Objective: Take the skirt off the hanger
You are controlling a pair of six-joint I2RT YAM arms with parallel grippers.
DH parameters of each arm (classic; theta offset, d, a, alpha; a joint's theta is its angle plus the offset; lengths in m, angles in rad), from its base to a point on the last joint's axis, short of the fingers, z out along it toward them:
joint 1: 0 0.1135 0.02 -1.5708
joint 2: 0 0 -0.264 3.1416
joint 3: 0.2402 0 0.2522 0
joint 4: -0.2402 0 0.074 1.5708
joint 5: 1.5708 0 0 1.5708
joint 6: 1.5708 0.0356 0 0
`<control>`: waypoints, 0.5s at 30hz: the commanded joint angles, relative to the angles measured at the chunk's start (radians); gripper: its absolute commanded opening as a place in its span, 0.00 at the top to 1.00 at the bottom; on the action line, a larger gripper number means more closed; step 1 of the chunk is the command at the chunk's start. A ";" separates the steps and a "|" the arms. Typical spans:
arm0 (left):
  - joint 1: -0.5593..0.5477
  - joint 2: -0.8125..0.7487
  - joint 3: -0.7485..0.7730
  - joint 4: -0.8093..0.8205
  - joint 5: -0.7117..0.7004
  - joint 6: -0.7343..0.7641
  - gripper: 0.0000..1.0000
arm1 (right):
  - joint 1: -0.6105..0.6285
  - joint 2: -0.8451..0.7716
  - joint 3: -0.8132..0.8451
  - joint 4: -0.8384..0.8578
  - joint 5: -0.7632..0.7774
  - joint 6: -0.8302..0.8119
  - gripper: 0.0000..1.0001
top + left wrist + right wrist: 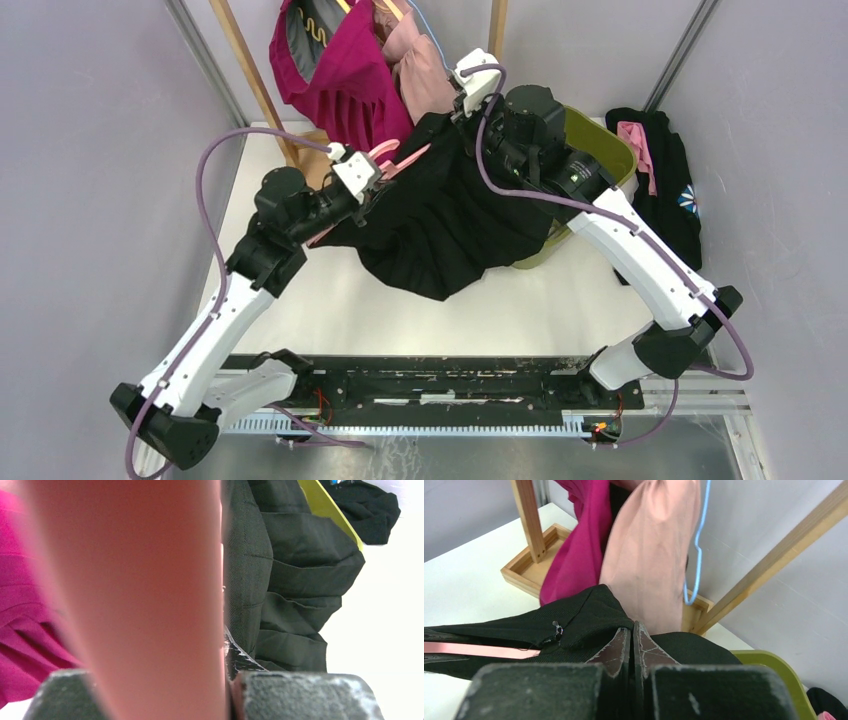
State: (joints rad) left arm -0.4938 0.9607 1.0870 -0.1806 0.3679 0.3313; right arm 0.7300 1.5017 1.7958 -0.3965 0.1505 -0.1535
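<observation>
A black pleated skirt (440, 220) hangs stretched in the air between both arms. Its waistband still sits on a pink hanger (392, 152). My left gripper (362, 178) is shut on that hanger's middle; in the left wrist view the hanger (140, 590) fills the space between the jaws of the gripper (222, 655), with the skirt (290, 595) just to its right. My right gripper (464, 104) is shut on the skirt's waistband. In the right wrist view the closed gripper (631, 630) pinches the black skirt (584, 615), and the hanger's bar (479, 650) shows inside the waist.
A wooden rack (245, 70) at the back holds a magenta garment (340, 80) and a pale pink one (425, 70), beside a blue wire hanger (696, 550). A yellow-green bin (605, 145) stands under the right arm. More dark clothes (665, 180) lie at the far right.
</observation>
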 commanded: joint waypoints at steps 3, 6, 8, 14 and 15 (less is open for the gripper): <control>0.008 0.105 0.125 0.184 0.027 -0.019 0.97 | -0.048 -0.035 -0.007 0.053 0.095 0.007 0.99; 0.008 0.141 0.141 0.147 -0.038 0.010 0.97 | -0.049 -0.065 -0.022 0.055 0.118 -0.013 0.99; 0.008 0.162 0.107 0.203 -0.034 0.003 0.97 | -0.049 -0.078 -0.021 0.050 0.092 -0.004 0.99; 0.009 0.293 0.068 0.519 0.052 -0.102 0.97 | -0.046 -0.085 0.015 0.017 -0.068 0.103 0.99; 0.008 0.327 0.086 0.570 0.065 -0.109 0.97 | -0.045 -0.086 0.022 0.016 -0.103 0.121 0.99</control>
State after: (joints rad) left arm -0.4923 1.2118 1.1507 0.0422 0.3965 0.3031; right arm 0.6868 1.4582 1.7672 -0.3985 0.1547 -0.1139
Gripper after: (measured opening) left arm 0.096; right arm 0.021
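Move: The skirt's waistband is already pinched in the right fingers, and the pink hanger is gripped in the left, so the two hands work against each other. From the left hand, that pinched waistband lies about 9 cm ahead, 12 cm right and 6 cm higher; the magenta dress hangs 14 cm ahead, 5 cm left. From the right hand, the hanger's near end is 4 cm back, 4 cm left, slightly lower; the pink dress hangs some 8 cm ahead, 6 cm left. The pink hanger is carried forward and to the right, about 7 cm in all and nearly level, by the left hand, towards the waistband in the right fingers. Meanwhile the right hand draws the pinched waistband about 2.5 cm to the right, easing forward slightly and then back; both grips stay shut and the wrists barely turn. ##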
